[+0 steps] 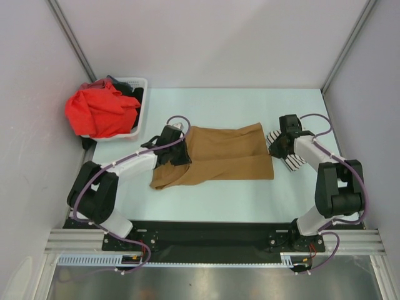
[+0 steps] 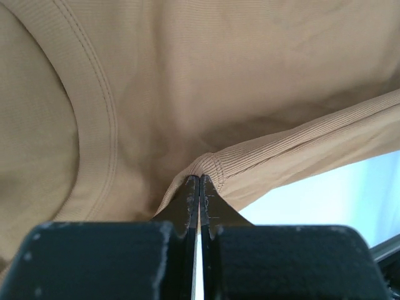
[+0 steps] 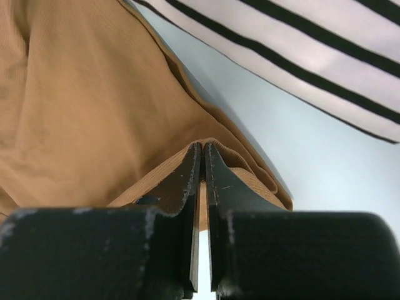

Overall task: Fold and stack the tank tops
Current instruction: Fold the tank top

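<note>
The tan-brown tank top (image 1: pixel 219 156) lies spread across the middle of the table, folded over with a strap trailing toward the near left. My left gripper (image 1: pixel 181 147) is shut on its left edge; in the left wrist view the jaws pinch a ribbed hem (image 2: pixel 199 177). My right gripper (image 1: pixel 270 145) is shut on the tan top's right edge, and the right wrist view shows layered hem (image 3: pixel 202 145) between the jaws. The striped tank top (image 1: pixel 289 161) lies folded flat at the right, partly under the right arm, and its stripes (image 3: pixel 325 56) show beyond the tan cloth.
A white laundry basket (image 1: pixel 140 103) stands at the back left with red cloth (image 1: pixel 100 109) heaped in it and spilling over its side. Grey walls close in the table on three sides. Bare tabletop (image 1: pixel 219 200) lies in front of the tan top.
</note>
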{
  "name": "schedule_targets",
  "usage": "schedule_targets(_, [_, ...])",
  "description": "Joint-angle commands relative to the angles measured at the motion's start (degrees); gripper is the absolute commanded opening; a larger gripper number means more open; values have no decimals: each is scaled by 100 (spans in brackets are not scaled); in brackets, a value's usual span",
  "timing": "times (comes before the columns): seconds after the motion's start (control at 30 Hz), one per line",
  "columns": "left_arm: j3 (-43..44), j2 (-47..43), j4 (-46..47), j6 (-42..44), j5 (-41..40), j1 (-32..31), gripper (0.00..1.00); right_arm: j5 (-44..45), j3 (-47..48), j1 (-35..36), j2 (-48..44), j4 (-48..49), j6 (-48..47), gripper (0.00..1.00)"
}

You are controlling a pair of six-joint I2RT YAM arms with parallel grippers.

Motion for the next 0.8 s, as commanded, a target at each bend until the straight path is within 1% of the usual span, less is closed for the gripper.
schedule_targets(0.0, [371,269,-15,250,76,137,1,79,445,-62,315,121,-138,0])
schedule_targets(0.23, [643,691,-24,356,6,277,1,61,806,-44,869,173,-156,1])
schedule_targets(0.27, [687,752,-24,382,-12,278,3,52,859,-61,922,156,-165,10])
schedule_targets(0.3, [783,857,-59,408,-29,304,5,9,903,-53,984,182,-217,13])
schedule_targets(0.33, [819,885,-103,435,-134,321,8,-53,947,-53,1045,226,-287,16])
schedule_targets(0.37, [846,894,-121,470,-196,322,17,-36,1078,-79,1133,156,-340,21])
schedule_targets(0.4, [872,859,-138,488,-275,339,23,-27,1131,-79,1143,112,-358,25])
schedule_targets(0.43, [872,806,-138,514,-406,339,38,-18,1149,-88,1134,103,-393,30])
schedule_targets(0.47, [864,745,-164,523,-459,339,46,34,1132,-88,1030,68,-411,39])
schedule_targets(0.5, [898,614,-208,532,-460,339,52,61,1088,-97,950,59,-428,42])
schedule_targets(0.53, [899,525,-322,575,-634,339,55,96,1027,-105,854,77,-455,45])
schedule_targets(0.57, [916,437,-375,602,-766,348,63,157,905,-106,740,77,-498,48])
schedule_targets(0.63, [846,78,-550,654,-908,348,68,236,720,-123,345,85,-543,56])
schedule_targets(0.67, [811,-211,-604,672,-960,339,69,219,606,-123,204,103,-586,56])
schedule_targets(0.7, [654,-379,-639,681,-952,339,69,167,335,-123,-137,138,-691,56])
schedule_targets(0.77, [425,-922,-718,681,-926,339,70,-34,-53,-97,-455,270,-762,54])
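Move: The brown tank top's pinched near hem goes to a strip on its own flat far part: some 3 cm ahead of the left hand and 2 below, about 4 cm ahead of the right and 2 below. From the left hand, the tank top's strap end lies roughly 8 cm left and 5 back, a little lower. The striped tank top sits about 8 cm right of the right hand, 2 ahead and 2 lower. The brown tank top's hem, still pinched at both ends, is carried on forward some 3 to 4 cm and lowered about 2 cm onto the far part. Both hands then open wide to let go; the left rises about 4 cm while drifting 3 cm left, and the right lifts nearly 3 cm and draws back 2. ##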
